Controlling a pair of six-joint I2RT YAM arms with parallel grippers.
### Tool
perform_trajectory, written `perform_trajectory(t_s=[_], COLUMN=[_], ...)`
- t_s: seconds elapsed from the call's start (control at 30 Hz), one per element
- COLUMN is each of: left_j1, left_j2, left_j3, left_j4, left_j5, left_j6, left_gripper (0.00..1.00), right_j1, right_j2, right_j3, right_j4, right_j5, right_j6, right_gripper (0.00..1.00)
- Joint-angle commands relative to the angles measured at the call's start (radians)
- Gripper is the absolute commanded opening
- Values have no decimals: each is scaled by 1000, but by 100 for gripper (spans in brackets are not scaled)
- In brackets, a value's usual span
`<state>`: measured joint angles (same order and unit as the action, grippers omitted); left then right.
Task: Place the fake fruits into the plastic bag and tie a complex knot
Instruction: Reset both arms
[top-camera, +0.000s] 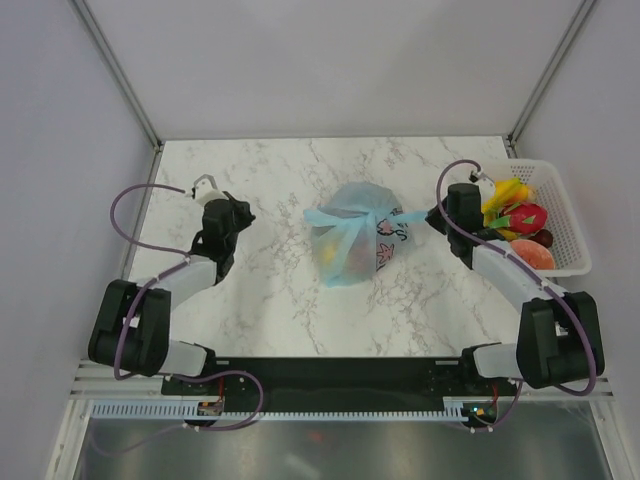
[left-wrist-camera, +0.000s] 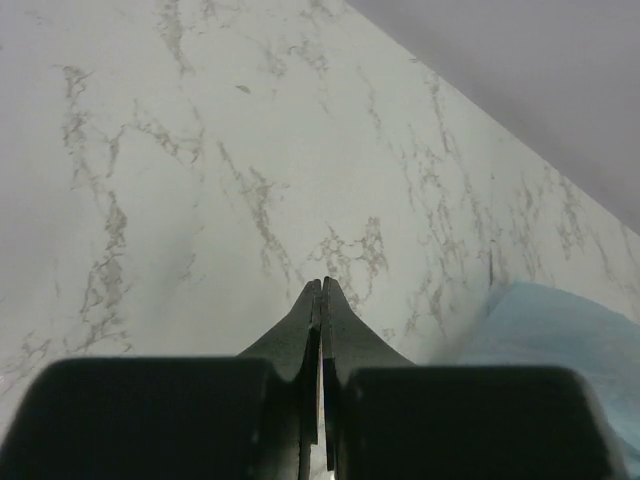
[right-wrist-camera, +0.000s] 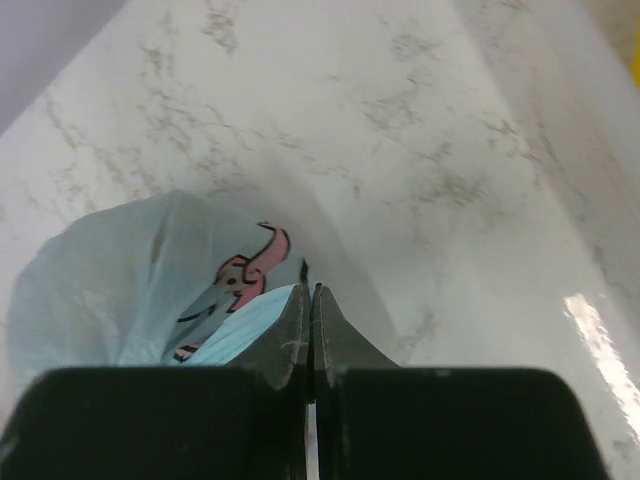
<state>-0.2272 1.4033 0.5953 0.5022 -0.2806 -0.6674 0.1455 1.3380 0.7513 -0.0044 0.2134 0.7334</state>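
The light-blue plastic bag (top-camera: 352, 243) lies bunched in the middle of the marble table (top-camera: 270, 270), its two handle loops crossed into a knot (top-camera: 366, 215) on top, with faint colours showing through the film. Fake fruits lie in the white basket (top-camera: 572, 232): yellow bananas (top-camera: 505, 191), a pink-red dragon fruit (top-camera: 526, 216), a dark ball (top-camera: 545, 238) and an orange-red slice (top-camera: 535, 256). My left gripper (top-camera: 245, 213) (left-wrist-camera: 321, 285) is shut and empty over bare marble, left of the plastic bag (left-wrist-camera: 565, 335). My right gripper (top-camera: 436, 218) (right-wrist-camera: 309, 290) is shut on a blue handle end (right-wrist-camera: 235, 325), by the bag's pink doodle (right-wrist-camera: 250, 272).
The white mesh basket stands against the right wall at the table's far right. Grey walls close the table on the left, back and right. Both arms' purple cables loop above their forearms.
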Motion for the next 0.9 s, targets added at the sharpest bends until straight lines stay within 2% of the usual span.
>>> perform_trajectory(t_s=[0.0,0.03,0.07,0.1,0.17,0.2,0.27,0.3,0.33,0.5,0.63,0.73,0.87], left_j1=[-26,-27,-26,-29,-31,-31,-32,-32,-32,-32,-31,-32,-32], left_j2=[-56,-59,-64,-76,-95,-105,-147,-162,-202,-348,-449,-501,-645], left_j3=[101,113,123,139,150,150,159,179,193,270,328,354,247], left_j4=[24,12,-10,-25,-60,-73,-121,-183,-229,-460,-722,-861,-881], left_j5=[16,35,53,92,119,126,132,139,142,193,231,276,389], left_j6=[57,55,58,60,55,54,58,66,75,143,141,137,222], left_gripper=[2,7,15,32,49,60,69,78,81,96,99,100,100], right_j1=[68,84,88,89,89,89,88,88,88,89,88,88,88], right_j2=[-2,9,29,35,27,17,-14,-49,-69,-246,-373,-454,-644], right_j3=[149,170,215,232,256,258,258,258,264,241,198,178,97], right_j4=[6,-20,-37,-67,-83,-89,-94,-104,-120,-187,-250,-333,-371], right_j5=[28,14,0,-14,-6,13,29,37,67,69,-29,-52,-74], right_j6=[-74,-94,-115,-123,-155,-164,-192,-230,-248,-302,-324,-324,-338], right_gripper=[0,2,11,41,55,67,79,89,94,98,98,98,98])
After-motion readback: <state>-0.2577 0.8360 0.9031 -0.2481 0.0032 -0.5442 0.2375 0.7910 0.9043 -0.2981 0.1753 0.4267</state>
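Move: The tied bag sits on the table between the two hands. From the left gripper, which is shut and empty, the bag's middle is some 22 cm to the right, about 2 cm nearer and 8 cm lower; its loose left handle ends roughly 12 cm to the right, level ahead and 4 cm below. From the right gripper, still pinching the right handle's end, the bag is some 15 cm left, level ahead and 7 cm lower; the fruit basket is around 25 cm right, 5 cm farther out and 7 cm lower. Open the right gripper wide to let go of the bag's handle as you lift it, easing about 4 cm forward and left first, then draw it back while still climbing, to some 18 cm up, tipping the fingers upward. Open the empty left gripper too and raise it about as far, then pull it back towards its base, turning clockwise some 20 degrees. ##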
